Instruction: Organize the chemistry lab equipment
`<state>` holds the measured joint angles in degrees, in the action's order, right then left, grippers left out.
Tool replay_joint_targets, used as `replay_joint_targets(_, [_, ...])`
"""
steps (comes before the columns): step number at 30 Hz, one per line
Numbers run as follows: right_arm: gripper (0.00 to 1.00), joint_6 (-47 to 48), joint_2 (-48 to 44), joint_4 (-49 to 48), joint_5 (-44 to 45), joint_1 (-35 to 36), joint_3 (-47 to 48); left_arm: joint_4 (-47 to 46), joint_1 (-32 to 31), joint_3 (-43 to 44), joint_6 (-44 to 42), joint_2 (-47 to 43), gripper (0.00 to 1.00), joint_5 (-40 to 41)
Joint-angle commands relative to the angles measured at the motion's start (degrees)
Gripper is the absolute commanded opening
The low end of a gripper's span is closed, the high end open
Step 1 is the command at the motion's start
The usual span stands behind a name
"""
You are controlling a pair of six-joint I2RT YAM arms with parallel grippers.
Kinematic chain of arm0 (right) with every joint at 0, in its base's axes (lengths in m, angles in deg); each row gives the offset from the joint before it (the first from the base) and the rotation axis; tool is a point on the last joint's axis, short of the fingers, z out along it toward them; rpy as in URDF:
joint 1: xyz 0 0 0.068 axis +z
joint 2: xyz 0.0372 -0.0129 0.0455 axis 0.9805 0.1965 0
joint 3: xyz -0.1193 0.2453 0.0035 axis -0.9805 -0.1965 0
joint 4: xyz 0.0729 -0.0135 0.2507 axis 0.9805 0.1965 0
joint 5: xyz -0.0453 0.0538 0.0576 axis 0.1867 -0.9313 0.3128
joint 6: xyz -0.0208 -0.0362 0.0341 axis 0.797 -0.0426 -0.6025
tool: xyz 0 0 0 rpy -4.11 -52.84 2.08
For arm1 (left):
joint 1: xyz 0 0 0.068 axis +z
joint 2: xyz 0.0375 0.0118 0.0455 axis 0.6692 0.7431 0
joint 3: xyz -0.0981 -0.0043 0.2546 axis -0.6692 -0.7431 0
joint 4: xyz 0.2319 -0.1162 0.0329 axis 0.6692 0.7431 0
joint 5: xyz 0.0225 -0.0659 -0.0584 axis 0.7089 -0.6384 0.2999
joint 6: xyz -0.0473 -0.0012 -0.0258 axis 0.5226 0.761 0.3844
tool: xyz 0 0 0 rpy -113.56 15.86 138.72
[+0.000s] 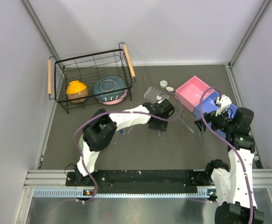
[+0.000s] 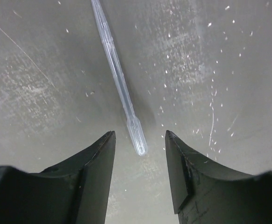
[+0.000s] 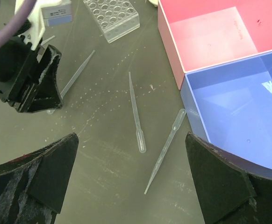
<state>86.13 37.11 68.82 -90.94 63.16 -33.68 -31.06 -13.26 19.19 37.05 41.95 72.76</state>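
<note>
In the left wrist view a long clear pipette (image 2: 119, 79) lies on the grey table, its bulb end just reaching between my left gripper's tips (image 2: 139, 135). The jaws stand partly apart and touch neither side of it. The top view shows that gripper (image 1: 158, 125) low at mid-table. Two more pipettes (image 3: 136, 109) (image 3: 166, 149) lie under my right gripper (image 3: 131, 137), which hangs wide open and holds nothing. The clear tube rack (image 1: 151, 93) stands behind the left gripper, and two tiny white cups (image 1: 163, 84) (image 1: 169, 88) sit beside it.
A pink box (image 1: 194, 91) and a blue box (image 1: 211, 109) stand at the right, both empty. A black wire basket (image 1: 91, 79) at the back left holds an orange bowl (image 1: 77, 91) and a blue bowl (image 1: 110, 88). White walls enclose the table.
</note>
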Motion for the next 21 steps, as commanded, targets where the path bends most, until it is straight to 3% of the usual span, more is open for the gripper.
replay_joint_targets(1, [0.99,1.13,-0.60,-0.84,-0.20,0.21,1.55,5.02,-0.55,4.91,-0.99,2.95,0.50,3.40])
replay_joint_targets(9, [0.99,1.13,-0.34,-0.75,-0.29,0.21,1.55,10.21,-0.81,11.59,-3.36,8.05,0.38,6.83])
replay_joint_targets(21, [0.99,1.04,-0.07,-0.57,0.06,0.21,1.64,10.39,-1.07,11.68,-3.28,8.76,0.07,6.92])
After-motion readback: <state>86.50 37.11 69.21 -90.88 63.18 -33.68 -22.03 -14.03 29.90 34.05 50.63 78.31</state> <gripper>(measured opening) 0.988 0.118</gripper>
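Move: The pipette I'm after lies on the table nearly under my left hand, about 3 cm down, its bulb end between my fingertips and its middle some 4 cm ahead. From that hand, a second pipette lies about 13 cm right and 2 cm ahead, another about 11 cm left and 3 cm ahead, and the clear tube rack about 16 cm ahead, 1 cm left. From my right hand, my target is roughly 24 cm left, 2 cm ahead and 17 cm down. I lower my half-open left hand about 2 cm onto the pipette's bulb end, easing a bit over 1 cm forward along it and rolling the wrist some 10 degrees so the fingers point more squarely down. Then I hold that place and keep closing until the fingertips pinch the bulb from both sides. ##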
